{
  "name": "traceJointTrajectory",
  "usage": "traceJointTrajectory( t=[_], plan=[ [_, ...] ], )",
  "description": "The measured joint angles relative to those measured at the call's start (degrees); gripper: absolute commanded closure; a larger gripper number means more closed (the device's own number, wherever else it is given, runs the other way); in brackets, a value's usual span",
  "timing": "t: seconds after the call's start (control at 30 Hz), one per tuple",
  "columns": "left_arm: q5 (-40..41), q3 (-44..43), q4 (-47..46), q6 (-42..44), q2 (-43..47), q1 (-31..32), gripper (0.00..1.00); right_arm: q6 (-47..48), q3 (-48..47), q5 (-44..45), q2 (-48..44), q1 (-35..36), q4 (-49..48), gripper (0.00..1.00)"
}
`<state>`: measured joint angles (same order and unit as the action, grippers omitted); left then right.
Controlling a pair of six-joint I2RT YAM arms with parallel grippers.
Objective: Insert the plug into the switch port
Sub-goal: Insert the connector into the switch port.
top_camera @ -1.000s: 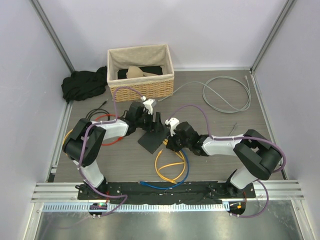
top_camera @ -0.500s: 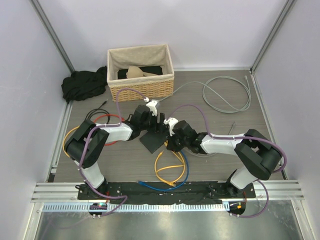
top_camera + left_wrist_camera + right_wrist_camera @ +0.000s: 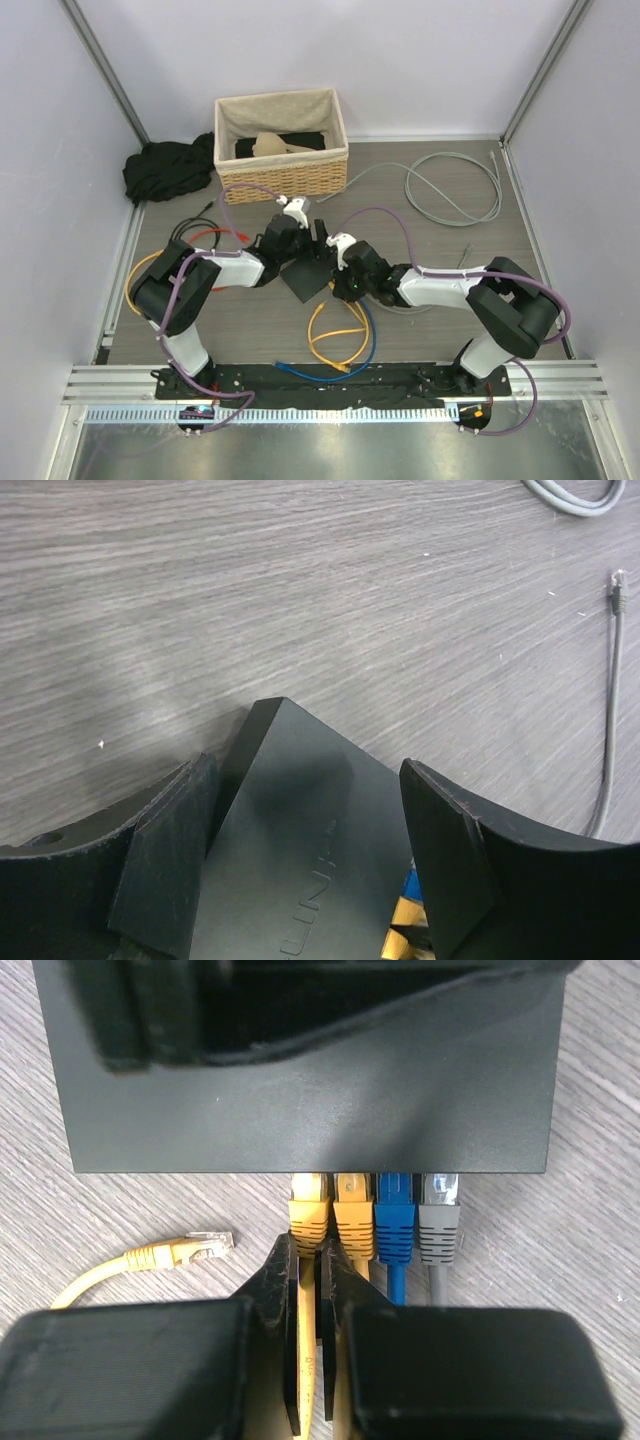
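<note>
The dark-grey switch [image 3: 303, 283] [image 3: 300, 870] [image 3: 300, 1110] lies flat between the two arms. My left gripper [image 3: 298, 250] [image 3: 305, 770] straddles one end of it, jaws wide, one finger on the back edge and the other on the socket edge. Several plugs sit in the sockets: two yellow, one blue [image 3: 396, 1215], one grey [image 3: 438, 1215]. My right gripper [image 3: 338, 283] [image 3: 310, 1250] is shut on the yellow cable just behind the leftmost yellow plug [image 3: 309, 1208], which is in its socket. Another yellow plug [image 3: 185, 1250] lies loose on the table to the left.
A wicker basket [image 3: 282, 175] stands behind the arms, with black cloth [image 3: 165, 170] to its left. A grey cable [image 3: 455, 185] [image 3: 612, 680] coils at back right. Yellow and blue cable loops [image 3: 340, 335] lie in front of the switch, and red cable [image 3: 205, 240] at left.
My left wrist swung a little right over the switch, then back left. The right gripper stayed where it was. Neither gripper's opening visibly changed.
</note>
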<state>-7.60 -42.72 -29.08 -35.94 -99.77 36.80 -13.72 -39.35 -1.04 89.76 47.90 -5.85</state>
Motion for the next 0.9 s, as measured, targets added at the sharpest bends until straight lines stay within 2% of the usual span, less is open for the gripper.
traceJointTrajectory(
  t=[0.1,0.4,0.6,0.9],
  plan=[
    [0.96,-1.88,2.62,1.2,-0.81,-0.02,0.25,0.0,-0.57,-0.07,0.42,0.0,0.39,0.97],
    [2.54,-18.18,28.11,11.06,-6.12,1.11,0.24,-0.02,-0.85,0.24,0.5,0.0,1.01,0.79],
    [2.8,-19.91,33.27,10.84,-6.12,0.92,0.23,0.42,-2.38,-0.11,0.37,0.2,4.72,0.62],
    [1.79,-23.45,41.94,12.61,-6.1,-0.92,0.22,1.62,-7.45,1.66,0.26,-0.04,14.29,0.57]
  ],
)
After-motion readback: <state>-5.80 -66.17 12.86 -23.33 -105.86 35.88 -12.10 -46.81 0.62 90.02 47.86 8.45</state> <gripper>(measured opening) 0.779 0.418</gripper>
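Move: Just ahead of the right fingers, about 1 cm forward and 1 cm left, sits the yellow plug in the switch port. The next yellow plug is 2 cm forward and 1 cm left of the hand, the blue plug 3 cm straight forward; a loose yellow plug lies 2 cm back, 3 cm left and 2 cm lower. The switch's middle is roughly 5 cm forward and 6 cm left; from the left hand, 4 cm back, 1 cm left and 3 cm down. Holding almost still behind the seated yellow plug, the right hand opens its closed fingers to nearly half and lets go of the cable, then rises about 1 cm and eases a centimetre right, away from the port. The left hand, fingers staying wide, dips some 2 cm over the switch while rolling left side up about 20 degrees, easing off its brace on the side opposite the ports, then drifts 2 cm left. ##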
